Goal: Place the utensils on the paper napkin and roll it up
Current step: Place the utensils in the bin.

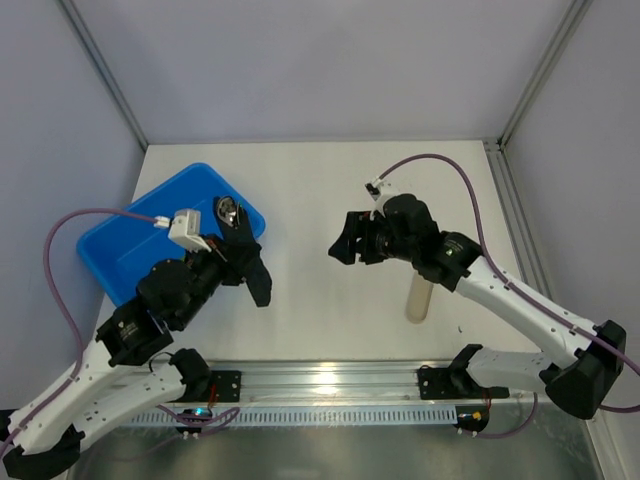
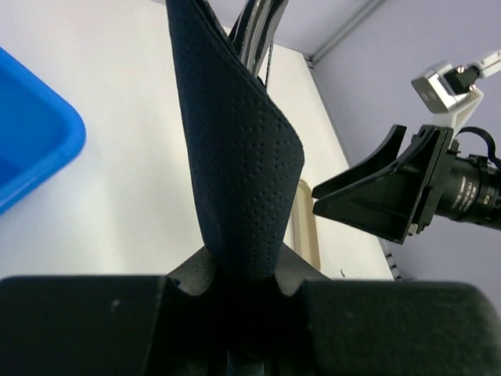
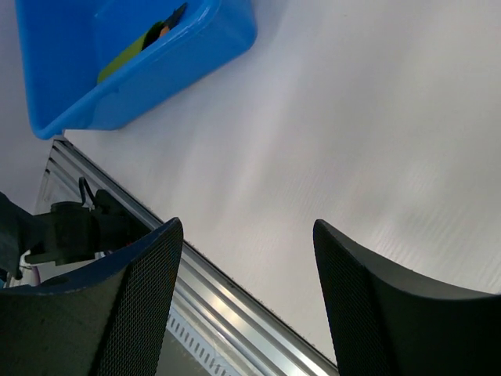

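Observation:
My left gripper (image 2: pixel 246 270) is shut on the paper napkin (image 2: pixel 235 157), a black dimpled sheet curled into a loose tube that stands up from the jaws. Slim metal pieces (image 2: pixel 257 39) poke out past the napkin's top edge; they look like the utensils, mostly hidden inside it. From above, the left gripper (image 1: pixel 258 285) hangs by the blue tub's right corner, with a shiny metal end (image 1: pixel 228 210) showing above the napkin (image 1: pixel 243 240). My right gripper (image 1: pixel 342 245) hovers mid-table facing the left one, open, with nothing between its fingers (image 3: pixel 141 298).
A blue tub (image 1: pixel 130 250) sits at the left, with a green and dark item (image 3: pixel 137 51) inside. A long, flat beige tray (image 1: pixel 419 298) lies on the table under the right arm. An aluminium rail (image 1: pixel 330 380) runs along the near edge.

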`<state>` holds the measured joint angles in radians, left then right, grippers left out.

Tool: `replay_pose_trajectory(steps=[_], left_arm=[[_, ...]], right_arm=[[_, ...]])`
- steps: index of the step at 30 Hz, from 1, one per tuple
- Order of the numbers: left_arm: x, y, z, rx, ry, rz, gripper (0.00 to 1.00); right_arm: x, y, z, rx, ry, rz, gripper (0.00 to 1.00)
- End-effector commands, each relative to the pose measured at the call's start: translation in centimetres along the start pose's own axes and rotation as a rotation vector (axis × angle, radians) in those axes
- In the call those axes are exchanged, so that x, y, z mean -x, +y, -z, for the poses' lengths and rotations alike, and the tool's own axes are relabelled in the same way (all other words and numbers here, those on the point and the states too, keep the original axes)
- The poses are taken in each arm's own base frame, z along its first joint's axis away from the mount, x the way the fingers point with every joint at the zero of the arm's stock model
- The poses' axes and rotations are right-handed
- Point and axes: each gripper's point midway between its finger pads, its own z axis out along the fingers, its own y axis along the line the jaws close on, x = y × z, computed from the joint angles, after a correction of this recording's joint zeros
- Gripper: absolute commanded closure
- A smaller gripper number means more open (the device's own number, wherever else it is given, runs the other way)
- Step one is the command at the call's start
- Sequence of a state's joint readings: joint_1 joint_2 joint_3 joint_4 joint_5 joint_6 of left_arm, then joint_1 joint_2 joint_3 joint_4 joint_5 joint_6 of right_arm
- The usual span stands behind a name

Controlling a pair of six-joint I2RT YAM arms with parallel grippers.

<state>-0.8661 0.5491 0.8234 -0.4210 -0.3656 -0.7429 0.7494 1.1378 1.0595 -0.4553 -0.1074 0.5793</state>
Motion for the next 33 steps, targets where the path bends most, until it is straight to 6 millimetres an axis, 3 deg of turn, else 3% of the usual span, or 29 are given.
replay_pose_trajectory(steps=[1, 3, 4, 5, 10, 11, 12, 13, 14, 16, 23, 26, 30, 33], left_arm=[[3.2, -0.1, -1.1, 0.089, -0.081, -0.056, 1.0], [4.1, -1.1, -2.7, 0.116, -0.068, -0.079, 1.0], [4.3, -0.7, -3.2, 0.157, -0.059, -0.098, 1.0], [6.2, -1.1, -3.3, 0.186, -0.097, -0.092, 1.0], [6.8, 0.8, -6.4, 0.294, -0.035, -0.028, 1.0], [7.5, 2.3, -6.9, 0.342, -0.048, 0.027, 1.0], [7.5, 2.6, -7.3, 0.35, -0.033, 0.058, 1.0], [6.7, 3.5, -8.1, 0.38, 0.004, 0.086, 1.0], [7.2, 5.1, -8.3, 0.425, -0.005, 0.122, 1.0], [6.4, 6.3, -8.7, 0.457, 0.022, 0.189, 1.0], [7.6, 11.6, -6.0, 0.601, -0.155, 0.47, 1.0], [8.1, 13.0, -5.3, 0.652, -0.235, 0.579, 1.0], [7.5, 15.3, -4.7, 0.738, -0.278, 0.665, 1.0], [8.6, 17.8, -3.4, 0.813, -0.405, 0.756, 1.0]], right_arm=[[2.1, -1.6, -0.1, -0.076, -0.019, 0.074, 0.29], [2.5, -2.5, -0.6, -0.098, 0.021, 0.084, 0.29], [3.0, -3.1, -0.7, -0.104, 0.028, 0.098, 0.29], [2.6, -3.2, -0.9, -0.095, 0.061, 0.097, 0.29], [3.1, -3.5, 0.0, -0.105, 0.09, 0.116, 0.29], [3.2, -3.9, 0.3, -0.13, 0.093, 0.101, 0.29], [2.8, -4.2, 0.7, -0.147, 0.116, 0.089, 0.29], [2.7, -4.3, 0.7, -0.153, 0.121, 0.078, 0.29], [2.7, -4.3, 0.9, -0.159, 0.12, 0.053, 0.29], [2.0, -4.7, 1.3, -0.185, 0.142, 0.021, 0.29], [-1.4, -6.3, 3.2, -0.311, 0.271, -0.109, 0.3], [-1.7, -6.4, 3.4, -0.337, 0.309, -0.123, 0.3], [0.0, -6.2, 3.0, -0.354, 0.307, -0.092, 0.3], [1.5, -5.7, 2.8, -0.355, 0.307, -0.048, 0.3]])
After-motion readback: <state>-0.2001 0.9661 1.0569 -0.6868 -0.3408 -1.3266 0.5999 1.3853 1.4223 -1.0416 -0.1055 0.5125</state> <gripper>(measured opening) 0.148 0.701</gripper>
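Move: The left hand already grips the rolled dark napkin with its utensils. The middle of the blue bin lies about 16 cm ahead of this hand, 24 cm to its left and some 25 cm below. In the bin, the green roll is roughly 10 cm ahead and 25 cm left, the white roll about 10 cm ahead and 19 cm left, both a little deeper. From the empty right hand, the bin's middle is around 12 cm ahead, 44 cm left and 18 cm lower. Forward and slightly up first, then sweeping left and sinking, the left hand carries the napkin roll to above the blue bin, ending about 12 cm farther out, 13 cm farther left and a little lower. It swings counter-clockwise by nearly 50 degrees and tips its fingers down, keeping its grip. The open right hand eases some 6 cm to the right, away from the bin, tilting down. ##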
